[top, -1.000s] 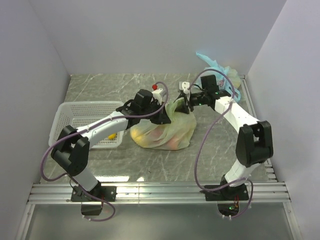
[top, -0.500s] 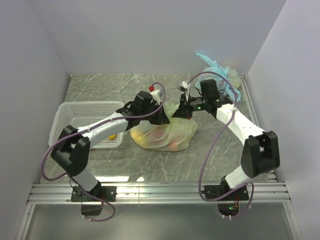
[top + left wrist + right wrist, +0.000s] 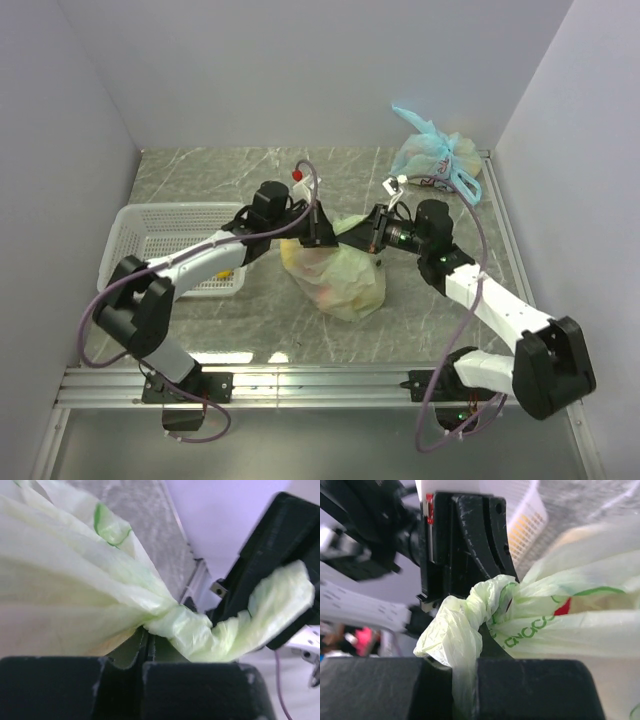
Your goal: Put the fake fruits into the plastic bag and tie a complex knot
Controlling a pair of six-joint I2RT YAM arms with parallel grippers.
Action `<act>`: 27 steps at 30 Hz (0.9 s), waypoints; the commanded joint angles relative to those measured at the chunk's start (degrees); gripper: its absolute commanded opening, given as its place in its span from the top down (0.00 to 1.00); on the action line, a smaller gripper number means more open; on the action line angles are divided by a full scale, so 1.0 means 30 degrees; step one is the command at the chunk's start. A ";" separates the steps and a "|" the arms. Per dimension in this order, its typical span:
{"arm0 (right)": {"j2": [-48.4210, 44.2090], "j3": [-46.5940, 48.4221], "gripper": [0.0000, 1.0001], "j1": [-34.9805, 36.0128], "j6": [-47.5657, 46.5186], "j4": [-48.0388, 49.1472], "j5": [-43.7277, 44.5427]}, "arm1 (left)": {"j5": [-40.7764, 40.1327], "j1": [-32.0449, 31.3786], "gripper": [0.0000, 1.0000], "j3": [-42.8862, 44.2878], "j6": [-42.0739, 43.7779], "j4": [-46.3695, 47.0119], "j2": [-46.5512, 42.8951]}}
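The plastic bag [image 3: 345, 280] lies mid-table, pale yellow-green, with fake fruits [image 3: 322, 288] showing faintly red and yellow through it. Its handles are twisted into a knot [image 3: 348, 227] stretched between both grippers. My left gripper [image 3: 322, 235] is shut on the handle at the knot's left; in the left wrist view its jaws [image 3: 146, 647] meet where the twisted plastic [image 3: 192, 635] comes out. On the other side my right gripper [image 3: 371, 238] is shut on the other handle end, and a strip of plastic runs down between its fingers [image 3: 465, 675] below the knot [image 3: 480, 607].
A white mesh basket [image 3: 150, 235] stands at the left with a yellow fruit [image 3: 225, 272] in it. A light blue tied bag [image 3: 435, 155] sits at the back right corner. Walls close in the table on three sides.
My right arm has swung toward the front, and its gripper has shut on the handle end. The bag has been dragged right and forward; my left gripper barely moved, still shut.
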 commanded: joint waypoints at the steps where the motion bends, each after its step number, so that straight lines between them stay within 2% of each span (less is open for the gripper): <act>1: -0.2146 -0.0530 1.00 0.1219 0.5038 0.3534 0.2161 | 0.2242 -0.0045 1.00 -0.0525 -0.0936 0.2711 -0.2533; 4: -0.2559 -0.1144 1.00 0.1310 0.3959 0.2627 0.2925 | 0.2651 -0.0045 1.00 -0.1316 -0.0349 0.2005 -0.3268; 8: -0.2707 -0.2169 1.00 0.1688 0.2434 0.2360 0.2518 | 0.3326 -0.0103 1.00 -0.2166 -0.1253 0.2794 -0.2598; 9: -0.2707 -0.2055 0.96 0.1749 0.1908 0.1779 0.2429 | 0.3529 -0.0075 1.00 -0.2225 -0.1431 0.3114 -0.2102; 11: -0.2619 -0.1530 0.73 0.1750 0.0298 0.0168 0.1407 | 0.3912 -0.0074 1.00 -0.2167 -0.1491 0.3235 -0.1631; 13: -0.2880 -0.0479 0.66 0.1691 -0.2126 -0.2953 0.0675 | 0.3971 -0.0074 1.00 -0.1992 -0.1461 0.3235 -0.1073; 14: -0.3115 -0.0182 0.54 0.1430 -0.2778 -0.3756 0.0265 | 0.4116 -0.0074 1.00 -0.1875 -0.1433 0.3235 -0.0927; 16: -0.4109 0.0694 0.36 0.1135 -0.4800 -0.6645 -0.0031 | 0.4205 -0.0045 1.00 -0.1669 -0.1316 0.3088 -0.0720; 17: -0.4548 0.1019 0.21 0.0699 -0.5357 -0.7679 -0.0293 | 0.4321 -0.0045 1.00 -0.1640 -0.1286 0.3059 -0.0749; 18: -0.5336 0.1370 0.16 0.0376 -0.6291 -0.8647 -0.0528 | 0.4352 -0.0016 1.00 -0.1640 -0.1286 0.3030 -0.0779; 20: -0.6189 0.2133 0.11 -0.0414 -0.6709 -1.0906 -0.1374 | 0.4410 0.0013 1.00 -0.1698 -0.1228 0.3177 -0.0983; 25: -0.8445 0.3247 0.11 -0.3806 -0.7270 -1.3953 -0.2114 | 0.4323 0.0072 1.00 -0.1523 -0.0555 0.2503 -0.1101; 27: -0.8450 0.3190 0.15 -0.4895 -0.6714 -1.4454 -0.1646 | 0.4264 0.0101 1.00 -0.1406 -0.0350 0.2036 -0.1160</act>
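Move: The left fingers hold the green plastic bag by its twisted neck; the fruit-filled body lies about 4 cm back, 3 cm right and 12 cm below that hand. From the right hand, pinching the twisted tail, the neck is roughly 5 cm left and level in height and reach, the bag's body about 4 cm back, 5 cm left and 15 cm below. The white crate stands some 37 cm left of the left hand, about 5 cm farther out and 16 cm down. Back and up together first: both hands draw the gripped bag neck towards the robot, about 4 cm up for the left, 3 cm for the right, then sink again. The left keeps its pinch and stops some 4 cm back; the right opens wide, lets go of the tail and pulls off to the right and up, about 7 cm each way. ##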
